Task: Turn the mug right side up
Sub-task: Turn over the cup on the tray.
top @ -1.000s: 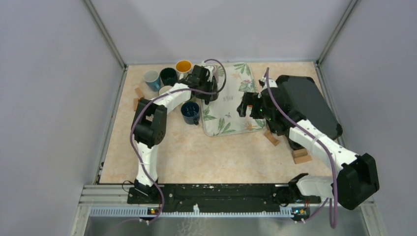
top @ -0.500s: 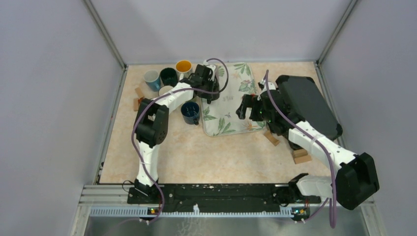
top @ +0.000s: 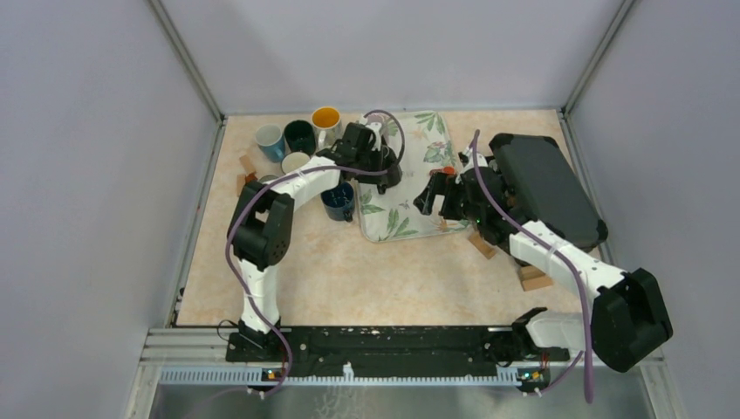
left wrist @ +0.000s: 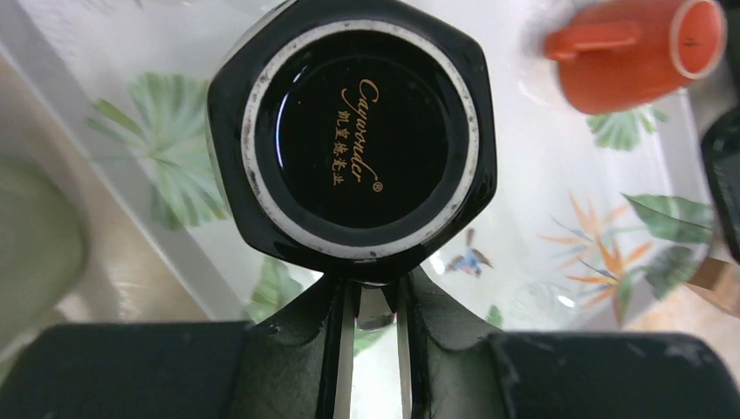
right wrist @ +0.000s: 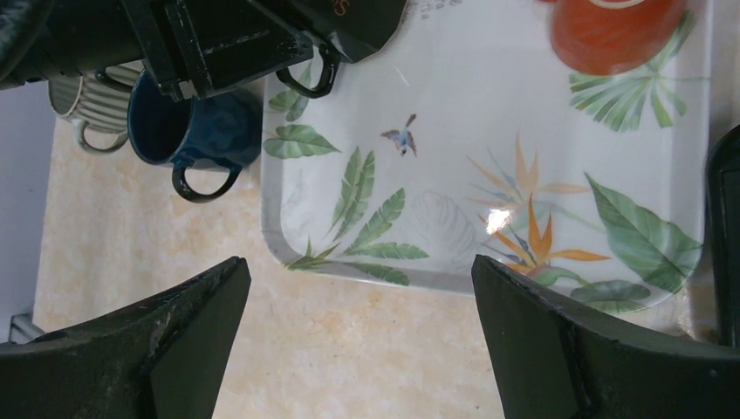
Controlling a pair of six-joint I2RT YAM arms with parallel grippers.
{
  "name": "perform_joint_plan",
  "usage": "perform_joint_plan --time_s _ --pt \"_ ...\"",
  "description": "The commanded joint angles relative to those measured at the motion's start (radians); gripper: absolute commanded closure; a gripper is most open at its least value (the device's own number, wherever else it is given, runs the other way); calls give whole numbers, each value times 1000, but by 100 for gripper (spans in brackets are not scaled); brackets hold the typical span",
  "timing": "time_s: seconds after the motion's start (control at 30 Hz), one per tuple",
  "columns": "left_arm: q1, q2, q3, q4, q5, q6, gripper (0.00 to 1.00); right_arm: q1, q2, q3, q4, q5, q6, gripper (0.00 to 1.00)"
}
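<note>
A black six-sided mug (left wrist: 353, 140) is base up over the floral tray (left wrist: 541, 201), its printed underside facing the left wrist camera. My left gripper (left wrist: 375, 292) is shut on the mug's handle (right wrist: 314, 80); from above, the gripper (top: 377, 161) and mug (top: 389, 172) sit at the tray's (top: 410, 218) left edge. I cannot tell whether the mug rests on the tray or hangs just above it. My right gripper (right wrist: 358, 266) stands wide open over the tray's near edge (right wrist: 393, 278), holding nothing; from above, the right gripper (top: 434, 194) is right of the mug.
An orange mug (left wrist: 633, 52) stands upside down on the tray. A dark blue mug (top: 337, 199) and several other mugs (top: 299, 135) stand left of the tray. A black case (top: 545, 188) lies at the right, with wooden blocks (top: 534, 277) near it.
My left gripper has closed on the black mug's handle and shifted slightly right. The right gripper has crept a little left over the tray.
</note>
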State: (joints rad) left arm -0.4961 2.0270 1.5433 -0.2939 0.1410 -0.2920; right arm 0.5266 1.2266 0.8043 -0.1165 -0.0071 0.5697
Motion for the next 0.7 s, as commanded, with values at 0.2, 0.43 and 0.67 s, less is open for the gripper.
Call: perform_joint_plan --time_s 0.2,0.43,0.67 --pt "-2 -139 -132 302 300 -288 100 -21 16 -44 148 -48 83 1" --pt "3 -174 -184 479 447 -447 100 -42 -22 -69 198 -79 112 3" --pt "4 -235 -208 616 513 -550 100 -94 -58 -84 263 -162 148 4"
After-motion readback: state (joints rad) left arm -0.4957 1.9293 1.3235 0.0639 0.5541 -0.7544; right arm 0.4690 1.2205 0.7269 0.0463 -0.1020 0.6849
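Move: Held by its handle, the black mug is nearly upside down, its body about 5 cm ahead of the left hand and 3 cm to its right. The open right gripper waits some 12 cm back, 9 cm to the right and 6 cm higher; the orange cup is about 16 cm right and 3 cm ahead, the dark blue mug 10 cm left and 3 cm back. From the right hand, the black mug is roughly 15 cm ahead, 7 cm left and 7 cm below. Carrying the black mug by its handle, the left hand swings right and back across the tray, about 8 cm in all, towards the open right gripper, and climbs about 5 cm, most steeply at the end. It rolls some 30 degrees, left side dropping, so the rim swings out to the right; the fingers keep their pinch. The right hand stays wide open nearly in place, rolling slightly left side up. ##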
